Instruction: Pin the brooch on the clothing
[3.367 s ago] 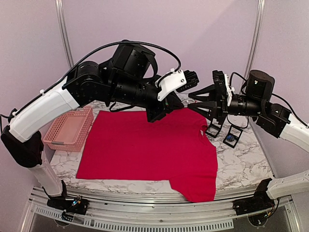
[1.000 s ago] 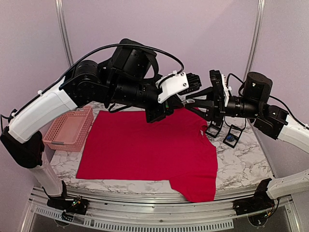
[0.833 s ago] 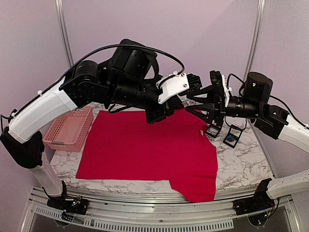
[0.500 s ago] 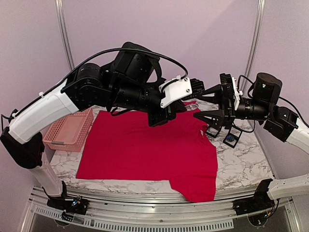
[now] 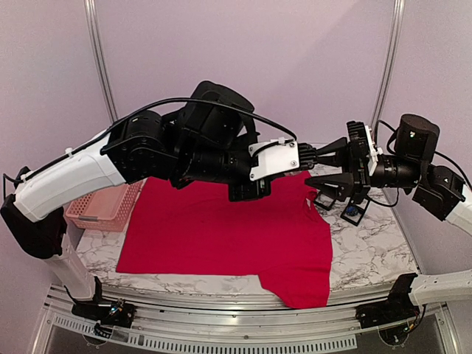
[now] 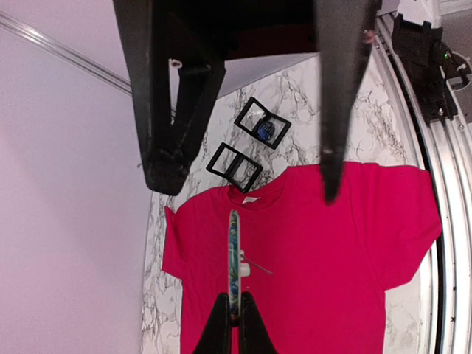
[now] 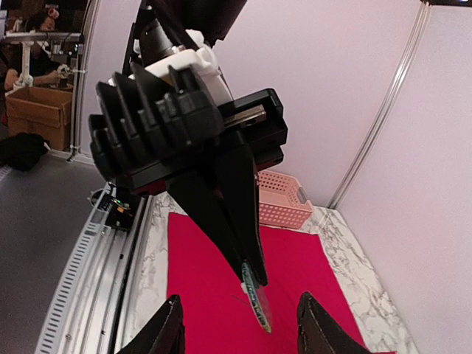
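Observation:
The clothing, a red T-shirt [image 5: 214,221], lies flat on the marble table, collar toward the far right. My left gripper [image 5: 308,153] hovers above the collar area, shut on the brooch [image 6: 234,254]. The brooch is a thin blue-green disc seen edge-on, with a fine pin [image 6: 259,268] sticking out of its back. My right gripper [image 5: 323,164] faces it from the right, open. Its two fingers stand on either side of the brooch [image 7: 258,301] without touching it. In the left wrist view the right gripper [image 6: 247,190] frames the T-shirt [image 6: 324,243] below.
A pink basket [image 5: 103,200] stands at the table's left edge beside the shirt's hem. Two black square stands [image 5: 328,198] sit right of the collar, the farther one [image 6: 263,127] holding a blue piece. Metal rails run along the near edge.
The right gripper has shifted right. The right gripper drew back from the left one and stands wider than a second ago. The left gripper has kept hold of the brooch.

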Controlling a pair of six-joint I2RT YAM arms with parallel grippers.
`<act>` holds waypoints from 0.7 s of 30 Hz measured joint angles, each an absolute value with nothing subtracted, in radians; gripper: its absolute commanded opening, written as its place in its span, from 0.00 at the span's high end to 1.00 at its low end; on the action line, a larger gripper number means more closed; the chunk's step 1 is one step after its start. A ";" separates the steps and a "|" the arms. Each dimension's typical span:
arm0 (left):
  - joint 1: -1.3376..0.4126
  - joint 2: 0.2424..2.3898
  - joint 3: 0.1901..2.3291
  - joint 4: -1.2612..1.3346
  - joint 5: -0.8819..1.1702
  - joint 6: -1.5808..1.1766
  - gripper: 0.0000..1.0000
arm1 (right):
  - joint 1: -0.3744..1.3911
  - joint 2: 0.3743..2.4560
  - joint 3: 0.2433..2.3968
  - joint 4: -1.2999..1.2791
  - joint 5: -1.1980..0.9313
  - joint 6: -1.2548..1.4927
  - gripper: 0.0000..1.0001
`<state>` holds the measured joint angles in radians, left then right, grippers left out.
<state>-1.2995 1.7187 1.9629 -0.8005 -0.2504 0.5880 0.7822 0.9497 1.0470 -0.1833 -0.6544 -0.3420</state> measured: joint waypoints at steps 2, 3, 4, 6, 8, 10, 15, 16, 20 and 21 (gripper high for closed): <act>-1.312 1.717 1.953 -0.797 -0.262 0.604 1.00 | 0.782 0.941 1.040 -0.163 -0.622 -0.343 0.67; -1.317 1.717 1.951 -0.797 -0.267 0.611 1.00 | 0.782 0.939 1.034 -0.146 -0.609 -0.334 0.69; -1.322 1.717 1.951 -0.796 -0.271 0.616 1.00 | 0.782 0.938 1.029 -0.133 -0.600 -0.332 0.70; -1.327 1.716 1.950 -0.796 -0.279 0.621 1.00 | 0.782 0.938 1.014 -0.105 -0.592 -0.324 0.71; -1.330 1.714 1.950 -0.792 -0.284 0.622 1.00 | 0.782 0.941 1.003 -0.089 -0.595 -0.316 0.69; -1.332 1.712 1.950 -0.789 -0.288 0.621 1.00 | 0.782 0.949 1.002 -0.081 -0.604 -0.315 0.66; -1.333 1.711 1.950 -0.787 -0.297 0.616 1.00 | 0.782 0.956 0.995 -0.087 -0.643 -0.328 0.65; -1.333 1.711 1.950 -0.787 -0.297 0.616 1.00 | 0.782 0.954 0.990 -0.087 -0.649 -0.333 0.70; -1.333 1.711 1.950 -0.787 -0.291 0.616 1.00 | 0.781 0.951 0.974 -0.084 -0.648 -0.344 0.81; -1.333 1.711 1.950 -0.787 -0.288 0.617 1.00 | 0.781 0.953 0.974 -0.083 -0.648 -0.341 0.82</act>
<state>-1.3334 1.7111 1.9503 -0.7872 -0.2882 0.6167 0.7815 0.9527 0.9741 -0.0834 -0.6476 -0.3408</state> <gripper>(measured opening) 0.026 0.221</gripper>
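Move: The brooch is already held in the left hand, its middle about 1 cm forward and 1 cm right of that hand point and 1 cm below. From the open right hand it lies some 4 cm left, level fore and aft, about 1 cm lower. The shirt's collar is roughly 25 cm ahead of the right hand, 11 cm to its right and 37 cm below; the nearer black stand is 5 cm right of the collar. Right fingers close from half to about a fifth open beside the left-held brooch, easing forward, then down 2 cm. ##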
